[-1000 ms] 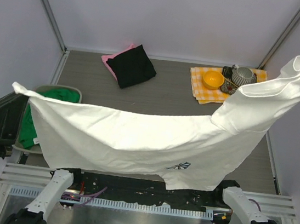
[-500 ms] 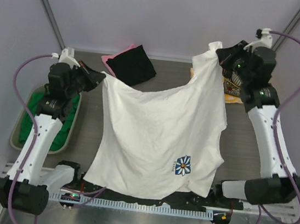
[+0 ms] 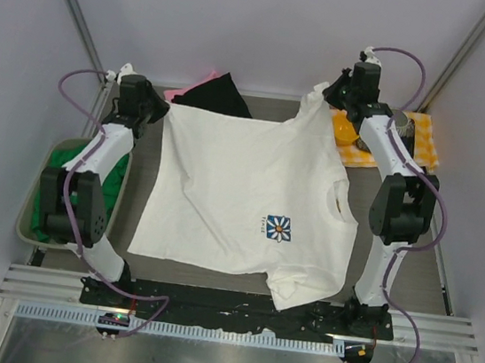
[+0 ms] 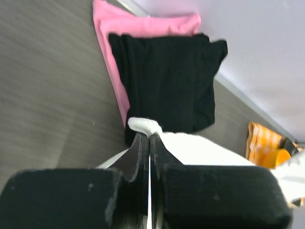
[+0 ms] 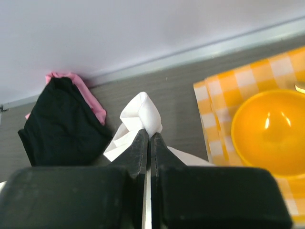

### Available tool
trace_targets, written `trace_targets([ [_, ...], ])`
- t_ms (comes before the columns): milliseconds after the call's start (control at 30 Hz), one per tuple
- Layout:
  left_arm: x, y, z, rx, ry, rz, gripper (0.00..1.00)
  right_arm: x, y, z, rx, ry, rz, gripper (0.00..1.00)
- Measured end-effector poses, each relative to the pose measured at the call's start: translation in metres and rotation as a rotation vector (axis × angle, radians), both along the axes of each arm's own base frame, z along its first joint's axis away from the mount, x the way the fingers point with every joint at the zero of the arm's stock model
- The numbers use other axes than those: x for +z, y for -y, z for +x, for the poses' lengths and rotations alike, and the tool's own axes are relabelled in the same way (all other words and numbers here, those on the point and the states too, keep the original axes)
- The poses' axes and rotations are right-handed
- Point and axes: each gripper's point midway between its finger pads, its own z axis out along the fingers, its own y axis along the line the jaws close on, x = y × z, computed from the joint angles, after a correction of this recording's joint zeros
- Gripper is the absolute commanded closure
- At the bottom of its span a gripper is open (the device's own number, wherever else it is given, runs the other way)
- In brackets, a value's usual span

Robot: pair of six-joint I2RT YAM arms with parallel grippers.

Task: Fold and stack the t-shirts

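Observation:
A white t-shirt (image 3: 240, 199) with a blue daisy print (image 3: 278, 229) is stretched over the table, print up. My left gripper (image 3: 158, 109) is shut on its far-left corner (image 4: 145, 126). My right gripper (image 3: 329, 99) is shut on its far-right corner (image 5: 143, 117). Behind the shirt lies a folded black t-shirt (image 3: 213, 97) on a pink one (image 3: 187, 92); both show in the left wrist view, black (image 4: 167, 81) over pink (image 4: 143, 26). A green t-shirt (image 3: 82, 174) lies in the bin at left.
A grey-green bin (image 3: 35, 208) stands at the table's left edge. An orange-and-white checked cloth (image 3: 418, 142) at the back right carries an orange bowl (image 5: 271, 136) and a grey cup (image 3: 402, 126). The shirt's near edge mostly stops short of the black rail (image 3: 235, 306).
Both arms have swung from held high near the camera out to the far side of the table, and the white t-shirt has gone from hanging stretched in the air to spread low over the table.

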Motion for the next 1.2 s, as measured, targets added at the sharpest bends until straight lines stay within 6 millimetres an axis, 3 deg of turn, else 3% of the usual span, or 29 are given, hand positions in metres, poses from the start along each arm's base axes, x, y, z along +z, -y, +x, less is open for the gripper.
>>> trace_targets([
  [100, -0.006, -0.009, 0.033, 0.028, 0.006, 0.021, 1.00, 0.008, -0.006, 0.023, 0.005, 0.050, -0.009, 0.99],
  [200, -0.009, -0.016, 0.053, 0.043, 0.007, 0.037, 1.00, 0.018, -0.011, 0.042, 0.007, 0.100, -0.026, 0.99],
  [500, 0.010, -0.047, 0.092, 0.103, 0.058, 0.075, 1.00, 0.039, -0.049, 0.070, 0.053, 0.207, -0.080, 0.99],
  [567, 0.019, -0.057, 0.101, 0.122, 0.079, 0.083, 1.00, 0.045, -0.059, 0.075, 0.061, 0.231, -0.087, 0.88],
  [600, 0.023, -0.060, 0.105, 0.130, 0.084, 0.087, 0.86, 0.046, -0.064, 0.079, 0.065, 0.241, -0.089, 0.64],
  [633, 0.025, -0.063, 0.109, 0.139, 0.088, 0.091, 0.62, 0.047, -0.069, 0.082, 0.071, 0.251, -0.091, 0.39],
  [667, 0.026, -0.066, 0.113, 0.145, 0.089, 0.098, 0.34, 0.046, -0.074, 0.085, 0.077, 0.258, -0.090, 0.15],
  [700, 0.025, -0.069, 0.117, 0.150, 0.086, 0.107, 0.01, 0.043, -0.078, 0.086, 0.081, 0.256, -0.092, 0.04],
  [767, 0.021, -0.072, 0.120, 0.159, 0.072, 0.117, 0.00, 0.033, -0.082, 0.086, 0.086, 0.239, -0.109, 0.04],
  [867, 0.011, -0.074, 0.116, 0.168, 0.028, 0.117, 0.00, 0.011, -0.080, 0.080, 0.073, 0.201, -0.149, 0.03],
  [1000, 0.008, -0.070, 0.093, 0.172, -0.022, 0.127, 0.00, -0.013, -0.068, 0.051, 0.041, 0.109, -0.243, 0.02],
  [1100, 0.020, -0.055, 0.054, 0.156, -0.054, 0.139, 0.00, 0.004, -0.060, 0.015, 0.023, 0.077, -0.308, 0.01],
  [1200, 0.056, -0.025, 0.010, 0.109, -0.026, 0.139, 0.00, 0.038, -0.060, -0.043, 0.034, 0.076, -0.323, 0.01],
])
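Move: The white t-shirt hangs from both shut grippers, its lower part spread towards the robot. The table's far edge, where it is taken, lies about 22 cm straight ahead of the left hand and 12 cm ahead of the right, some 19 cm below. The black cloth sits 15 cm ahead and 9 cm right of the left hand; the orange bowl is about 6 cm ahead and 14 cm right of the right hand. The white t-shirt, still pinched at both far corners, is drawn forward and left: about 12 cm forward and 7 left by the left hand, 8 or 9 each way by the right, which also lifts some 4 cm. Both grippers then open wide, letting go, and pull back over 10 cm towards the robot, the right dipping first; both finish rising. ##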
